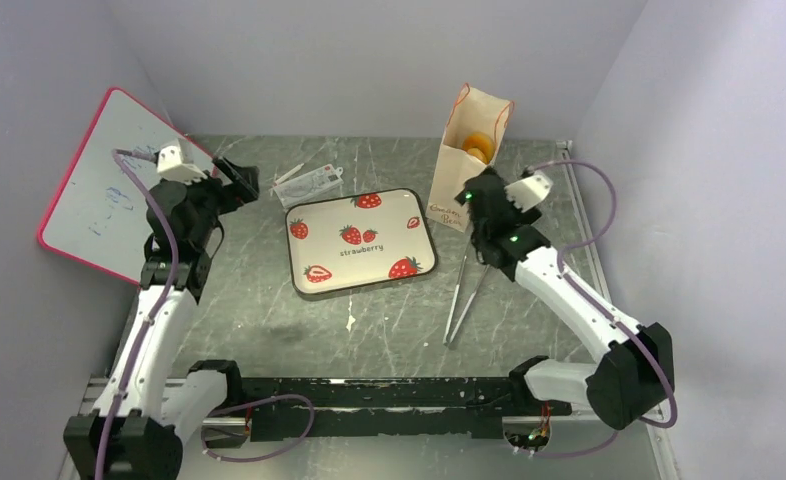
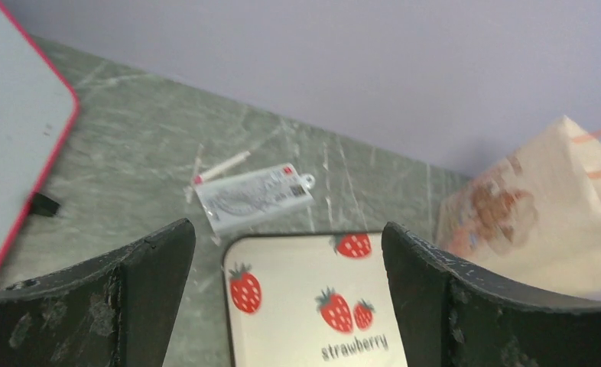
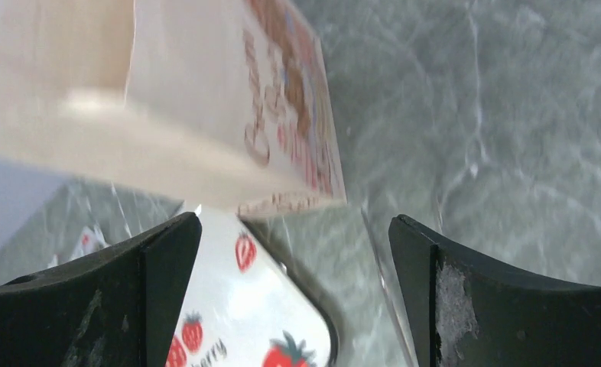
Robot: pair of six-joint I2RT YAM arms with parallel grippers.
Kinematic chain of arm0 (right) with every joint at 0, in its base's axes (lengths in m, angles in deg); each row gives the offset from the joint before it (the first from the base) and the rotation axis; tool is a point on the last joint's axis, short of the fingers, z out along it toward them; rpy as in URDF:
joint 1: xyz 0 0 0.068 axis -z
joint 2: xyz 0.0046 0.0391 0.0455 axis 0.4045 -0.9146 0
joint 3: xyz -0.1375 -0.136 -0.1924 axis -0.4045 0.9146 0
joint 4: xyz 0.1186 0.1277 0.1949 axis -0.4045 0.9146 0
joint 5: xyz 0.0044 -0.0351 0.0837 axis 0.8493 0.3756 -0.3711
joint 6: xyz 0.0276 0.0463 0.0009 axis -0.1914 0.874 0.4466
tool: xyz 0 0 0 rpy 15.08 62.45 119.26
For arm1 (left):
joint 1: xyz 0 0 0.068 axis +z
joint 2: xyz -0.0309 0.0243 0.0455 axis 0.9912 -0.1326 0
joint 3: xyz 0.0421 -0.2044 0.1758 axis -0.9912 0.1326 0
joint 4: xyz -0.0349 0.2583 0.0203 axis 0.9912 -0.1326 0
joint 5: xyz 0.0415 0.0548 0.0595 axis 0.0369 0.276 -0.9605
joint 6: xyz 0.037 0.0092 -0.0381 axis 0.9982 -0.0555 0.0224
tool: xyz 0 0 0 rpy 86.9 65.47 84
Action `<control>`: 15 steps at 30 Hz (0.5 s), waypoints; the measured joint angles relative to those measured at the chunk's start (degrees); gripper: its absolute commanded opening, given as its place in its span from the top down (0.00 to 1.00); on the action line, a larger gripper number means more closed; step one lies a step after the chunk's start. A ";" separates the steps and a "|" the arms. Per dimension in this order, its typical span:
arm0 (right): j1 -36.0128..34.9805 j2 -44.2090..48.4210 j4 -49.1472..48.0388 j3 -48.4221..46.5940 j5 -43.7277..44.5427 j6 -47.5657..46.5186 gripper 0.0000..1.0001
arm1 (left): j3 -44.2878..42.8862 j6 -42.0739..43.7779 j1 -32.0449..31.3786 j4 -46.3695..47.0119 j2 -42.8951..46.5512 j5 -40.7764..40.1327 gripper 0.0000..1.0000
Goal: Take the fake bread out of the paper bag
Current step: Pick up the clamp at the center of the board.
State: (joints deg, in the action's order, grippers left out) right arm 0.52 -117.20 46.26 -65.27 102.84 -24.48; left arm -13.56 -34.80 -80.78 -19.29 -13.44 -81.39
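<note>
The tall cream paper bag point(image 1: 466, 168) stands upright at the back right, mouth open, with red lettering low on its front. One golden-orange piece of fake bread point(image 1: 478, 146) shows inside it near the top. My right gripper point(image 1: 472, 196) hovers open just in front of the bag's lower part; in the right wrist view the gripper point(image 3: 294, 222) holds nothing and the bag point(image 3: 198, 92) lies just ahead, blurred. My left gripper point(image 1: 241, 178) is raised at the back left, open and empty. In its own view the gripper point(image 2: 286, 233) faces the packet and tray, with the bag point(image 2: 542, 206) at the right edge.
A strawberry-print tray point(image 1: 364, 290) lies mid-table, left of the bag. Metal tongs point(image 1: 466, 290) rest right of the tray. A clear plastic packet point(image 1: 314, 180) lies behind the tray. A red-edged whiteboard point(image 1: 109, 185) leans at the far left. Walls close in on three sides.
</note>
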 measured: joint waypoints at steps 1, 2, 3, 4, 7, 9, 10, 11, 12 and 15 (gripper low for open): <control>-3.02 0.00 2.95 -0.44 2.32 2.01 0.00 | -0.15 0.42 -1.66 -2.01 1.29 -0.61 0.04; -5.90 0.00 6.10 -0.68 4.33 4.07 0.00 | -0.20 0.81 -3.50 -3.87 2.71 -1.18 0.03; -7.78 0.11 8.46 -0.76 5.70 5.51 0.01 | -0.20 1.14 -5.03 -5.27 3.82 -1.57 0.04; -9.73 0.35 11.30 -0.72 7.08 7.30 0.02 | -0.20 1.60 -6.97 -6.88 5.16 -2.23 0.04; -14.38 2.27 18.01 1.11 9.62 12.50 0.04 | 0.00 2.10 -12.37 -11.04 8.52 -4.39 0.04; -17.59 4.07 22.64 2.97 9.99 16.79 0.04 | 1.11 1.42 -15.34 -13.35 10.78 -5.60 0.04; -19.19 4.48 24.90 3.39 10.29 18.80 0.04 | 2.32 0.79 -16.85 -14.23 12.13 -6.21 0.04; -21.33 4.61 27.56 3.72 10.80 21.31 0.04 | 3.63 0.07 -18.01 -14.97 13.46 -6.75 0.04; -23.69 4.35 30.10 3.85 11.32 23.85 0.04 | 5.31 -0.70 -19.19 -15.72 14.99 -7.52 0.03; -29.73 1.49 39.21 3.39 12.46 32.20 0.06 | 8.61 -2.95 -21.29 -20.09 17.57 -8.83 0.04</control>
State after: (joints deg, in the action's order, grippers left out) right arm -29.20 -115.71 85.47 -61.88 115.30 7.72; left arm -4.95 -37.75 -102.06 -39.38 4.13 -90.22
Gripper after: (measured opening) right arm 0.957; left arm 0.964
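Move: The clamp lies on the table with its middle about 13 cm back from the right gripper, 5 cm to its left and some 21 cm below. The paper bag stands about 6 cm ahead of this gripper and 8 cm to its left; the strawberry tray is centred roughly 20 cm left of the clamp and 8 cm farther out. From the left gripper the clamp is about 44 cm right, 13 cm back and 29 cm down. Draw the right gripper back from beside the paper bag by about 13 cm, sinking and easing left towards the clamp, tipping it down some 15 degrees, fingers kept wide open and touching nothing. Meanwhile bring the left gripper back and right towards the tray, dropping only in the latter half while it turns slightly clockwise and tips down, also open. ##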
